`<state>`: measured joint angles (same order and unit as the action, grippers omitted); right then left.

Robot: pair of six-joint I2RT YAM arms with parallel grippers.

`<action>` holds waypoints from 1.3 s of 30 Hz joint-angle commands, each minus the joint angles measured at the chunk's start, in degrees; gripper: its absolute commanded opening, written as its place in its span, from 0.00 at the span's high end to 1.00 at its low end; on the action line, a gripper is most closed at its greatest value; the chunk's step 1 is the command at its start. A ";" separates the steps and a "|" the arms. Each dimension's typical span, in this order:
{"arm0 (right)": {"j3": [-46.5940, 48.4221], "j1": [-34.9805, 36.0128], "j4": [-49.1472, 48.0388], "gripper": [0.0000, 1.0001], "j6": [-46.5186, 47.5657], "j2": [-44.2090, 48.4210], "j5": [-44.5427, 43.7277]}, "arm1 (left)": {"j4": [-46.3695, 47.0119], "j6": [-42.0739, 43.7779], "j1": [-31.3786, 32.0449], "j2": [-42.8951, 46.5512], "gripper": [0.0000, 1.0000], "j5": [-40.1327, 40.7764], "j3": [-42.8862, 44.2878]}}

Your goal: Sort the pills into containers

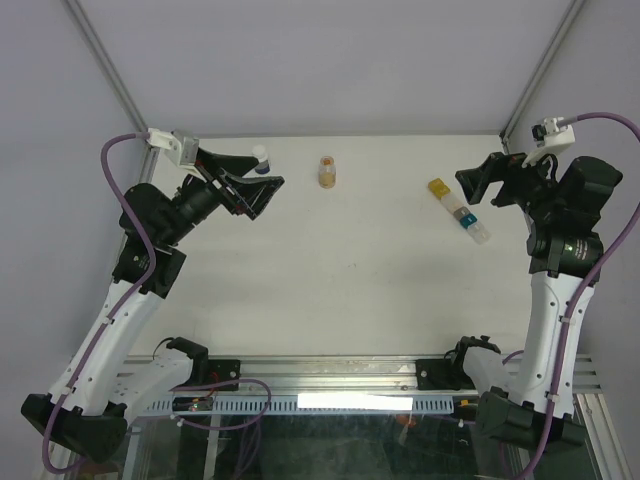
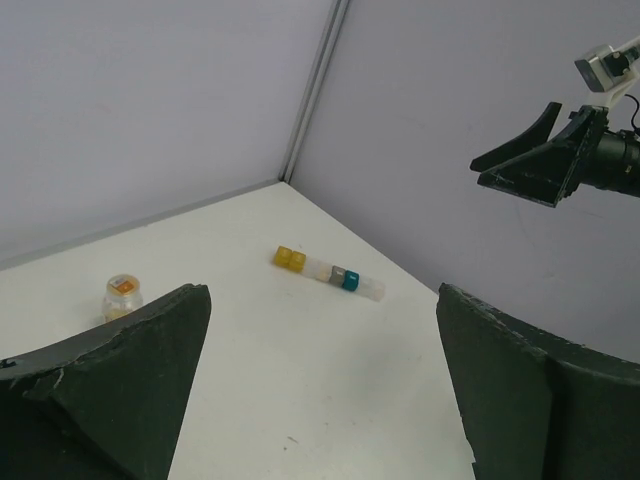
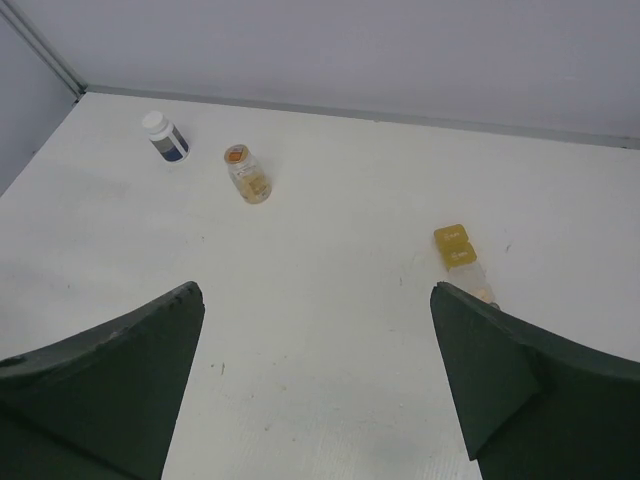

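The containers [image 1: 458, 210] are a short strip of yellow, clear, teal and clear compartments lying at the back right of the table. The strip also shows in the left wrist view [image 2: 328, 272] and, partly hidden by a finger, in the right wrist view [image 3: 456, 250]. No loose pills show on the table. A faint tan bit [image 3: 482, 293] sits in a clear compartment. My left gripper [image 1: 262, 178] is open and empty, raised at the back left [image 2: 322, 300]. My right gripper [image 1: 472, 185] is open and empty, raised just right of the strip [image 3: 316, 290].
A small clear orange-tinted vial [image 1: 327, 171] stands at the back centre and shows in both wrist views [image 2: 122, 295] [image 3: 247, 173]. A white-capped dark blue bottle [image 1: 261, 160] stands beside the left gripper [image 3: 165, 136]. Grey walls close the back and sides.
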<state>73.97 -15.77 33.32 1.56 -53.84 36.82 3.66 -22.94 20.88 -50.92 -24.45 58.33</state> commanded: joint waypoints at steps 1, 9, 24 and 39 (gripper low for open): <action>0.77 -0.57 -1.91 0.01 0.80 0.19 1.17 | 0.03 0.99 -0.55 1.08 0.01 -0.93 0.15; -3.59 -0.58 -2.31 0.00 11.64 -1.41 11.48 | 4.25 -1.13 -0.57 0.75 0.01 -2.35 -3.13; -7.69 1.35 1.90 0.01 43.81 -19.75 1.69 | 15.03 4.02 4.43 -7.26 0.01 -1.01 -12.68; 8.67 3.50 -0.87 0.03 37.59 -49.47 -8.53 | 31.69 12.58 8.70 -30.46 0.01 -6.50 8.06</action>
<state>78.30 -13.65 35.03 40.69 -99.77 31.83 28.23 -16.75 27.44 -79.90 -27.77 58.11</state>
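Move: The pill box lies about 17 cm ahead of the right hand, 7 cm to its right and 36 cm below; the amber bottle stands some 27 cm ahead of that hand, 29 cm left, 33 below. From the left hand, the amber bottle is about 29 cm ahead, 9 cm right and 36 below, with the white bottle 33 cm ahead, 9 cm left and equally low. The pill box is approached by the open right hand, which drops about 25 cm, drifting slightly left first, then swings forward 13 cm and rightward, fingers tipping down and wrist turning counter-clockwise, to hover short of touching. Towards the amber bottle, the open left hand sinks nearly 12 cm, then travels forward and right about 9 cm each, rising slightly at the end. ##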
